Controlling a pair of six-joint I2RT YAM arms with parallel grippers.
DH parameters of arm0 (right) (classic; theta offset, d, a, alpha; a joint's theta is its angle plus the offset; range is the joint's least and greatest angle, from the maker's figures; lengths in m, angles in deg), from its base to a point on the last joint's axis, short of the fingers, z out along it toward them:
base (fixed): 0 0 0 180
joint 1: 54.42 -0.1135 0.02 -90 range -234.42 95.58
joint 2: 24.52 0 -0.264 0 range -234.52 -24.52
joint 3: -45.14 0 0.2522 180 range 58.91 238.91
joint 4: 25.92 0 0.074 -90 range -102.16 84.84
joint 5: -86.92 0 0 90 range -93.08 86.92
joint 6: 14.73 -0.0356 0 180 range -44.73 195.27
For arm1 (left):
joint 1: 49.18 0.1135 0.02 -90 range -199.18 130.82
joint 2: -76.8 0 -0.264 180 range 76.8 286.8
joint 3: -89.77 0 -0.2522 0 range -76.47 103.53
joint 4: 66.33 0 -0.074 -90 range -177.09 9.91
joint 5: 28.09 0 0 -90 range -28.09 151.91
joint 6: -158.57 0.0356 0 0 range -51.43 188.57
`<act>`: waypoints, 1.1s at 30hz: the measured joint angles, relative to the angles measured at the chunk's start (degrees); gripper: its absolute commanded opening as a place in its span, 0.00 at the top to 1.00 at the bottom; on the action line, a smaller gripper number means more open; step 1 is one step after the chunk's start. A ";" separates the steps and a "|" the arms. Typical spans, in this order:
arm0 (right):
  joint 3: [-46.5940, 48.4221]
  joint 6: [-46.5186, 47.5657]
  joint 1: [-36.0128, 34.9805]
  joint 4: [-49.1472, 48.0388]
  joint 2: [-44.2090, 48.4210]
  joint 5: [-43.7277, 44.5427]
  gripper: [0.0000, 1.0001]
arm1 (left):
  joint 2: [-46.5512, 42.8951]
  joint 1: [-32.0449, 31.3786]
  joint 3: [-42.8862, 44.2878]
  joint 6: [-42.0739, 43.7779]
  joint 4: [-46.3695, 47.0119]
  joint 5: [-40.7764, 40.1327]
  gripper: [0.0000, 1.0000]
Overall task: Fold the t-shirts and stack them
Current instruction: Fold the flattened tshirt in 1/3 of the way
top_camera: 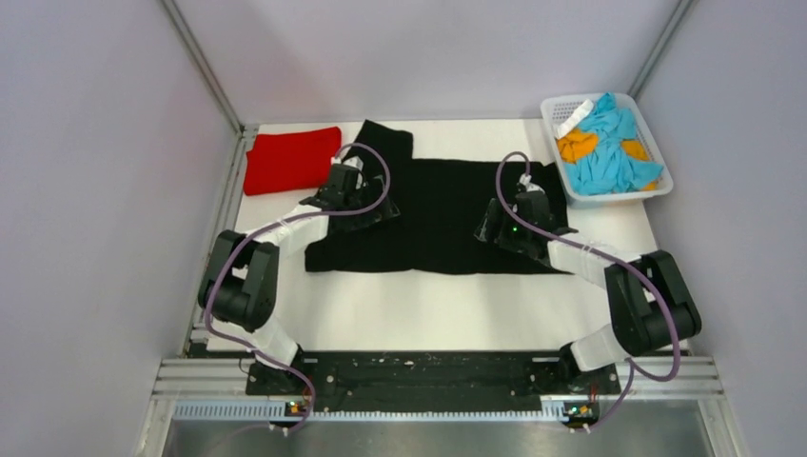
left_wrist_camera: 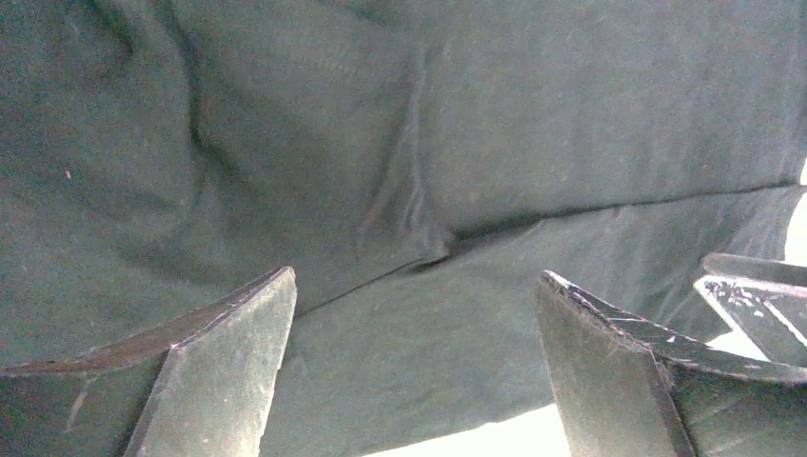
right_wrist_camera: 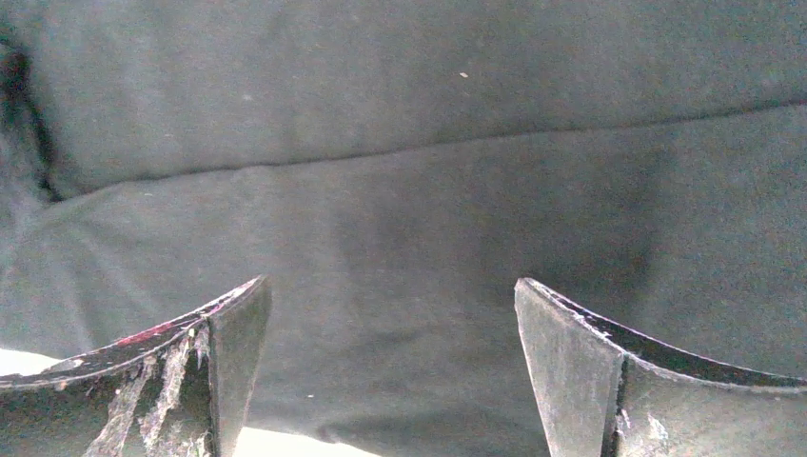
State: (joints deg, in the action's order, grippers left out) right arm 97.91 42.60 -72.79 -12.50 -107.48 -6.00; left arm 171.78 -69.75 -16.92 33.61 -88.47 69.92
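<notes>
A large black t-shirt [top_camera: 438, 214] lies spread flat across the middle of the white table [top_camera: 428, 309]. A bright red t-shirt [top_camera: 290, 160] lies folded at the back left, just off the black one's sleeve. My left gripper [top_camera: 362, 202] hangs low over the black shirt's left part, open, with only cloth [left_wrist_camera: 476, 143] below its jaws [left_wrist_camera: 414, 274]. My right gripper [top_camera: 519, 224] is over the shirt's right part, also open [right_wrist_camera: 390, 281], nothing between its fingers. Both wrist views show a layered edge of black cloth [right_wrist_camera: 428, 143] and a sliver of table near the fingers.
A white lattice basket [top_camera: 657, 186] at the back right holds blue and orange cloths. Grey walls and metal rails close in the table on the left, the right and the back. Bare table runs along the front between the shirt and the arm bases.
</notes>
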 measured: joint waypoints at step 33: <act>-18.93 -16.70 -5.60 41.07 43.82 -2.56 0.04 | -37.46 -21.57 -36.81 -24.41 -6.32 -8.79 0.01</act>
State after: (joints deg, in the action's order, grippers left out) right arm 78.98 25.90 -78.39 28.57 -63.66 -8.55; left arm 134.31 -91.33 -53.73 9.20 -94.79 61.13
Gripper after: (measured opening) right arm 0.954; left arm 0.990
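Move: The black t-shirt lies flat under both my open hands. Its middle is about 11 cm to the right, 3 cm back and 5 cm below my left hand, and about 12 cm to the left, 1 cm ahead and 2 cm below my right. The sleeve sticks out some 16 cm ahead of my left hand, the folded red shirt sits 25 cm left and 11 cm ahead of it, and the laundry basket is 30 cm right and 19 cm ahead of my right hand. I lower my left hand about 5 cm onto the black shirt, while my right settles barely a centimetre. Then, fingers still wide open, I drag the cloth with both hands straight back towards my bases, some 20 cm, the right drifting slightly right and its wrist tipping down about 20 degrees. ##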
